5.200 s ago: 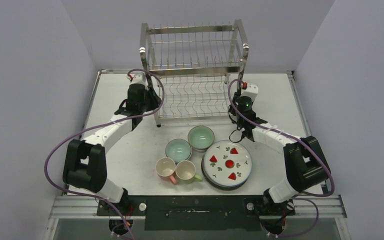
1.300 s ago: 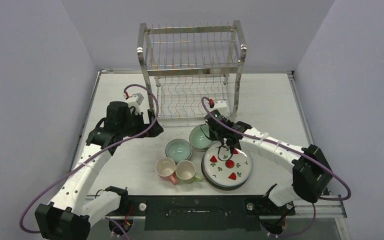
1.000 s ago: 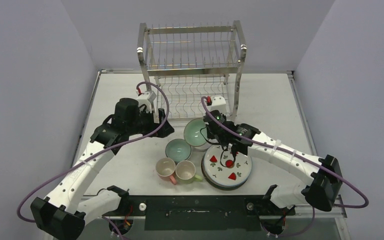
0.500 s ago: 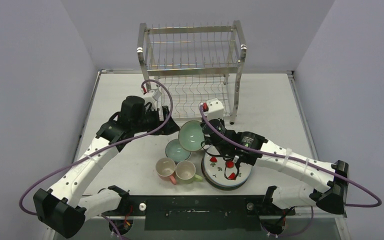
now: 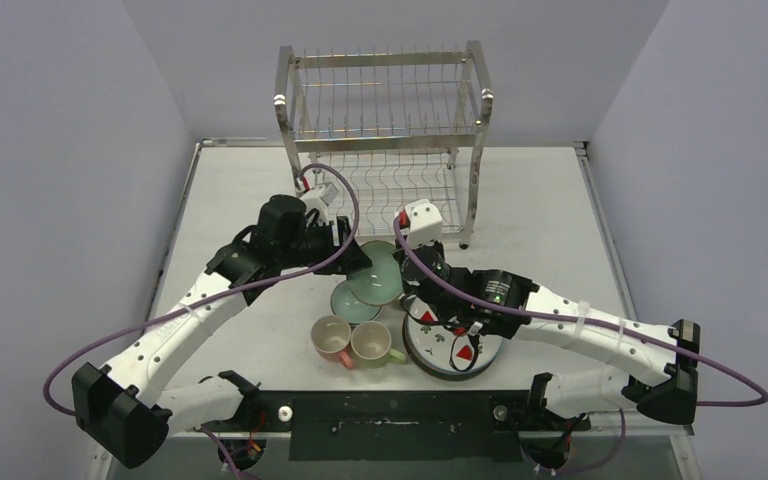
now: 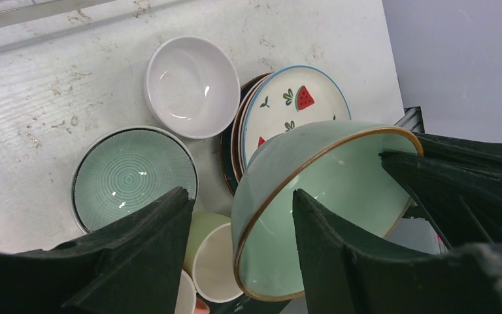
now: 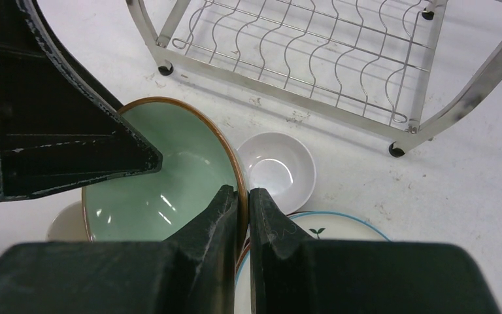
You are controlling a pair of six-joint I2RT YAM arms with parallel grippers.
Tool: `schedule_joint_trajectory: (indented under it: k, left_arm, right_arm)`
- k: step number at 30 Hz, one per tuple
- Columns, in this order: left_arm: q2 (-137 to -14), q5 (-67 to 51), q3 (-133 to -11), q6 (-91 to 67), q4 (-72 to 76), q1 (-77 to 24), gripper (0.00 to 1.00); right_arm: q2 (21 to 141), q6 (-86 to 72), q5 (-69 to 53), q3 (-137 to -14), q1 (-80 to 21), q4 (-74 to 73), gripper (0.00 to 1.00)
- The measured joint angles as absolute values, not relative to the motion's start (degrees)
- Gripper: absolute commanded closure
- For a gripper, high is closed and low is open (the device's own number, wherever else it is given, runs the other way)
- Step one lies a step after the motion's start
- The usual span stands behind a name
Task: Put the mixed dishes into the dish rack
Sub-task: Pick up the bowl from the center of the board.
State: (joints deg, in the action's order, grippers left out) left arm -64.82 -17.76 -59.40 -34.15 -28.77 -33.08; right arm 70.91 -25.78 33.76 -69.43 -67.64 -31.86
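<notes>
A mint-green bowl with a brown rim hangs tilted above the table, and my right gripper is shut on its rim. My left gripper is open and straddles the opposite rim of that bowl, one finger inside it and the other outside. Below lie a ribbed teal bowl, a white bowl, the pink mug, the green mug and the stacked plates with the watermelon plate on top. The dish rack stands behind with nothing in it.
The rack's lower wire tier and its feet are just beyond the white bowl. Both arms crowd together over the dishes at the table's middle. Grey walls close in on the left and right of the table.
The right gripper has lifted and tilted the mint-green bowl and carried it left. The left gripper has moved right onto the bowl's rim, its jaws narrowing.
</notes>
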Motion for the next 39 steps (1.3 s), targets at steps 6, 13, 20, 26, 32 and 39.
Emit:
schedule_joint_trajectory:
  k: [6, 13, 20, 26, 32, 39]
  left_arm:
    - [-65.78, -18.0, -59.37, -35.22, -27.44, -33.8, 0.56]
    - [-66.35, -18.48, -59.37, -35.83, -26.65, -34.54, 0.65]
    - [-66.35, -18.48, -59.37, -35.83, -26.7, -34.79, 0.73]
    - [-66.3, -18.39, -59.37, -35.73, -26.74, -34.79, 0.63]
    - [-65.91, -18.28, -59.29, -35.75, -26.81, -34.79, 0.66]
    - [-65.63, -18.44, -58.63, -35.77, -26.98, -34.79, 0.79]
  right_arm:
    - [70.26, -25.45, 34.79, -69.47, -68.66, -32.03, 1.0]
    - [69.87, -24.99, 36.53, -70.08, -69.1, -33.19, 1.0]
    - [69.87, -24.84, 38.87, -70.08, -69.1, -33.74, 1.0]
    - [69.87, -24.86, 39.88, -70.08, -69.1, -33.98, 1.0]
    - [69.87, -24.84, 40.75, -70.08, -69.1, -33.98, 1.0]
    - [69.87, -24.86, 41.15, -70.08, -69.1, -33.95, 1.0]
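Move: The green bowl hangs in the air from my right hand, its left rim already between my open left fingers. Its middle is about 5 cm right of my left hand, 2 cm back and 2 cm lower; from my right hand it is 5 cm left and 4 cm back. Below my left hand, on the board, the other green bowl is almost directly underneath, the white bowl some 7 cm right and 5 cm ahead, the green mug 8 cm back and 2 cm right. I draw my left fingers in around the bowl's left rim, one inside and one outside, roughly halving their gap while the hand edges about 1 cm right, then stays nearly still. My right hand keeps its pinch on the opposite rim, easing the bowl nearly 2 cm right and 1 cm up, with a slight clockwise turn of under 5 degrees. ##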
